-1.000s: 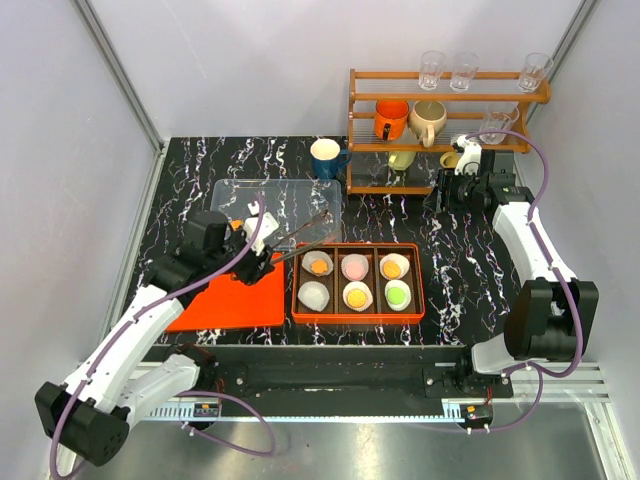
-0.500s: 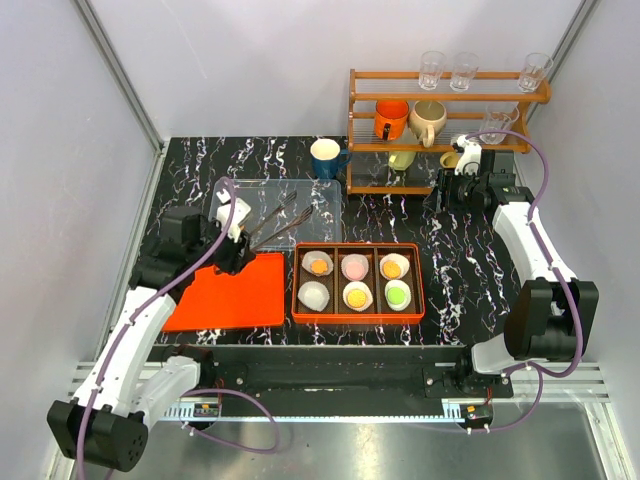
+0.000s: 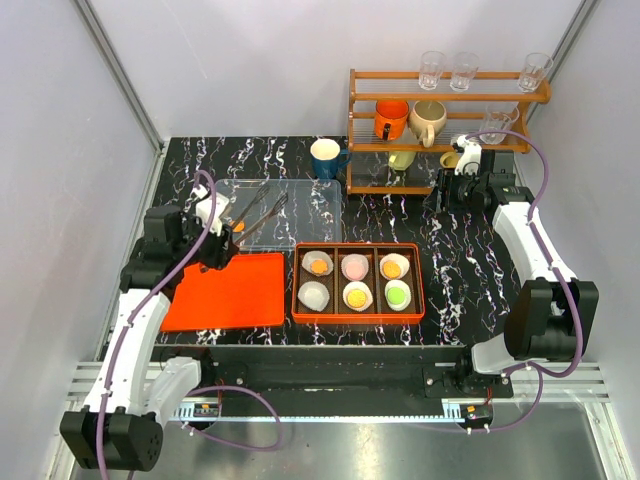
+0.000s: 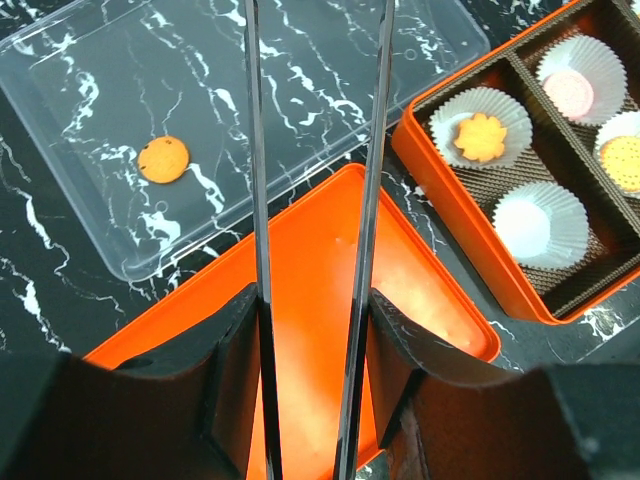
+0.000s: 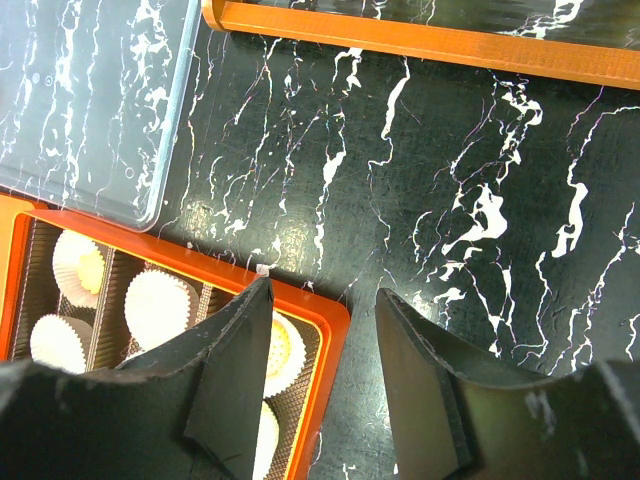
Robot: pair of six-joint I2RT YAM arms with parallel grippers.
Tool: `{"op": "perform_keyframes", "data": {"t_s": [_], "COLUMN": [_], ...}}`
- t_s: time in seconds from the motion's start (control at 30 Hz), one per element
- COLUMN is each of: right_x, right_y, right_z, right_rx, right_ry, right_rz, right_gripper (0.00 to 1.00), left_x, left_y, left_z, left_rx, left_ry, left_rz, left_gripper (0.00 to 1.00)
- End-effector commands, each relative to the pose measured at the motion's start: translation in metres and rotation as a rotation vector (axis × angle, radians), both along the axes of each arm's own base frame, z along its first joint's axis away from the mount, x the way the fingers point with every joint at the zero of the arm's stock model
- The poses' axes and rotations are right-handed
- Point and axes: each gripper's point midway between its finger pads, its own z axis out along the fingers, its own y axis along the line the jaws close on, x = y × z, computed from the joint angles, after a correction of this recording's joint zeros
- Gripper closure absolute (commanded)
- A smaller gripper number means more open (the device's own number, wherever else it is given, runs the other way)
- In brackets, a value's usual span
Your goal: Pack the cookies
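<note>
My left gripper (image 3: 226, 240) (image 4: 310, 300) is shut on a pair of long black tongs (image 3: 262, 212) (image 4: 256, 200). Their tips stand apart over the clear tray (image 3: 300, 195) (image 4: 90, 70), and nothing is between them. One orange cookie (image 4: 163, 158) (image 3: 238, 226) lies on that tray, left of the tongs. The orange box (image 3: 420, 290) (image 4: 440, 190) holds white liners with an orange cookie (image 4: 480, 138), a pink one (image 4: 570, 90), a green one (image 3: 398, 294) and others. The front-left liner (image 4: 540, 222) is empty. My right gripper (image 3: 447, 190) (image 5: 320, 290) is open and empty beside the rack.
An orange lid (image 3: 228, 292) lies flat left of the box, under my left wrist. A blue mug (image 3: 326, 158) stands behind the tray. The wooden rack (image 3: 440, 130) with mugs and glasses fills the back right. Walls close in both sides.
My left arm has drawn back to the left and away from the box. The tongs have swung left over the clear tray. The right arm is unmoved.
</note>
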Motion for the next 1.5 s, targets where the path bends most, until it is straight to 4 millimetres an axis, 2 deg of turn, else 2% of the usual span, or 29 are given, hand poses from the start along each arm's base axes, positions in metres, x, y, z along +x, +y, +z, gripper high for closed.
{"op": "perform_keyframes", "data": {"t_s": [0.0, 0.83, 1.23, 1.47], "right_x": [0.006, 0.006, 0.006, 0.006], "right_y": [0.0, 0.0, 0.0, 0.001], "right_z": [0.009, 0.011, 0.011, 0.011], "right_rx": [-0.001, 0.0, 0.002, 0.004], "right_ry": [-0.041, -0.048, -0.044, -0.045], "right_rz": [0.012, 0.015, 0.016, 0.016], "right_gripper": [0.46, 0.46, 0.46, 0.46], "left_x": [0.012, 0.038, 0.046, 0.052], "left_y": [0.009, 0.085, 0.105, 0.115], "left_z": [0.03, 0.012, 0.001, -0.02], "left_rx": [-0.029, -0.03, -0.017, 0.003], "left_ry": [-0.094, -0.06, -0.035, 0.02], "left_rz": [0.046, 0.289, 0.339, 0.363], "left_gripper": [0.55, 0.55, 0.55, 0.54]}}
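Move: The last orange cookie, on the clear tray, lies about 14 cm ahead of the left hand, 4 cm to its left and 17 cm below. The clear tray's middle is some 17 cm ahead and 6 cm right; the orange tray's is about 4 cm back and 9 cm left; the cookie box's is roughly 30 cm right and 2 cm back. From the right hand the cookie lies some 55 cm left and 2 cm ahead. Still holding the tongs, the left hand swings about 10 cm left, turning some 20 degrees counter-clockwise beside the cookie. ##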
